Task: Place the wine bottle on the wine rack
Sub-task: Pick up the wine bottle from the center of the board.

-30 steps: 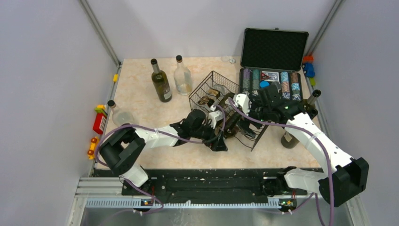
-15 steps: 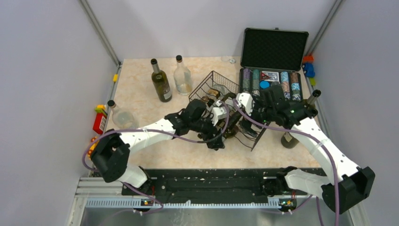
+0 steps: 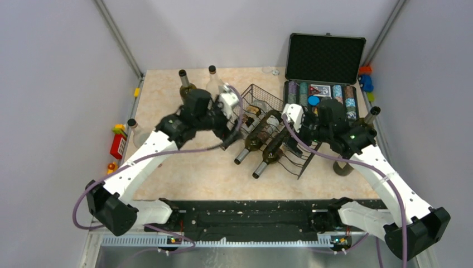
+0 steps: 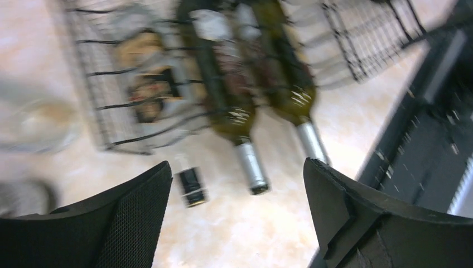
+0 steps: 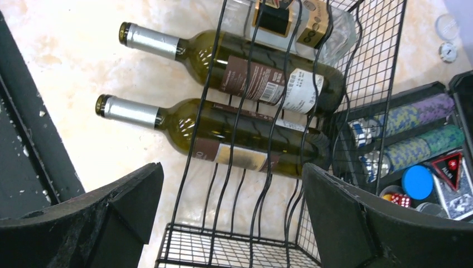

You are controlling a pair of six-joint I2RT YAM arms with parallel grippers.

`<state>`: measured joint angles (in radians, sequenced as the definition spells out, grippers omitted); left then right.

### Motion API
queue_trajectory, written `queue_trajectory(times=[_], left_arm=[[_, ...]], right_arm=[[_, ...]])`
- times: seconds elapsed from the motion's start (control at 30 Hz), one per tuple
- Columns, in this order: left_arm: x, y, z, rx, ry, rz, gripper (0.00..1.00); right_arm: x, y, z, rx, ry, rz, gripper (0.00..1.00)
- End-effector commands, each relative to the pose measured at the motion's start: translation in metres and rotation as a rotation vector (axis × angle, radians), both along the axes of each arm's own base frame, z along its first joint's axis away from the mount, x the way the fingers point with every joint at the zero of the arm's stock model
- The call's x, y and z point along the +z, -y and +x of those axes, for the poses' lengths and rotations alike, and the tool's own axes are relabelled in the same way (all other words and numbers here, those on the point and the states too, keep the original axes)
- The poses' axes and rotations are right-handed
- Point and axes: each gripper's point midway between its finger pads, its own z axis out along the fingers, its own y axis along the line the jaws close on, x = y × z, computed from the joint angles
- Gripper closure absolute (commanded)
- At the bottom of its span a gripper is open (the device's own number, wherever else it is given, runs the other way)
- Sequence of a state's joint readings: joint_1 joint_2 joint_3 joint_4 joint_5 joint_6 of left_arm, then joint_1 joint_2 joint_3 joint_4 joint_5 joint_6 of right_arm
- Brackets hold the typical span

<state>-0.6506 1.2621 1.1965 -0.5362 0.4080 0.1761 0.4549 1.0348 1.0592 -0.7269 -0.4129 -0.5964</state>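
The black wire wine rack [image 3: 301,161] stands mid-table. Two green wine bottles [image 3: 262,137] [image 3: 274,149] lie side by side in its cradles, silver-capped necks pointing at the near left. A clear bottle with a gold label [image 3: 249,113] lies in the rack's far-left cradle. My left gripper [image 3: 227,134] hangs open above the rack's left side; its wrist view shows the two bottles [image 4: 223,95] [image 4: 287,84] below, blurred. My right gripper [image 3: 298,139] hovers open over the rack's empty cradles [image 5: 223,245], the bottles [image 5: 262,72] [image 5: 240,139] just beyond its fingers. Neither gripper holds anything.
An open black case of poker chips [image 3: 321,95] sits behind the rack. A dark bottle [image 3: 184,82] and a clear bottle [image 3: 212,75] stand at the back left, a small clear one [image 3: 139,134] at the left edge, another bottle [image 3: 372,113] behind my right arm. Toys line both table sides.
My left arm has lifted away from the bottle necks and swung up to the far left, its jaws widening slightly. Both green bottles now lie uncovered in the rack. The right arm barely moved.
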Motion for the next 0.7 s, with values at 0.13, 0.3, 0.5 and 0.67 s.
queue_trajectory(times=[0.13, 0.3, 0.5, 0.67], left_arm=[[0.084, -0.102, 0.085, 0.520, 0.018, -0.151, 0.11], [0.098, -0.155, 0.118, 0.757, 0.090, -0.170, 0.10], [0.096, -0.191, 0.154, 0.909, 0.133, -0.151, 0.10], [0.092, -0.206, 0.181, 0.974, 0.183, -0.121, 0.10]], right_arm=[[0.019, -0.017, 0.011, 0.018, 0.119, 0.143, 0.02], [0.002, -0.020, 0.009, 0.030, 0.111, 0.161, 0.02], [-0.009, -0.021, 0.007, 0.035, 0.104, 0.162, 0.02], [-0.014, -0.019, 0.004, 0.035, 0.106, 0.163, 0.02]])
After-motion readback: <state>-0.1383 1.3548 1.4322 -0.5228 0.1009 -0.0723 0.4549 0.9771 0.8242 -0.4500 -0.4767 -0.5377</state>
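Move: Standing upright, the green wine bottle is about 23 cm ahead of the left hand and 20 cm to its left, its middle some 9 cm lower. The tall clear bottle stands about 26 cm ahead and 9 cm left of that hand, 10 cm down; the rack's middle is 10 cm ahead, 15 cm right and 17 cm below. From the right hand the wine bottle lies roughly 24 cm ahead and 40 cm left, 7 cm lower. Swinging away from the rack, the empty left hand sweeps fast to the left and forward, about 25 cm in all, towards the upright wine bottle, rising early and then dipping slightly. The wrist turns some 50 degrees counter-clockwise so the open fingers face forward, stopping short of the bottle. The right hand, still open, sinks about 3 cm over the rack. ##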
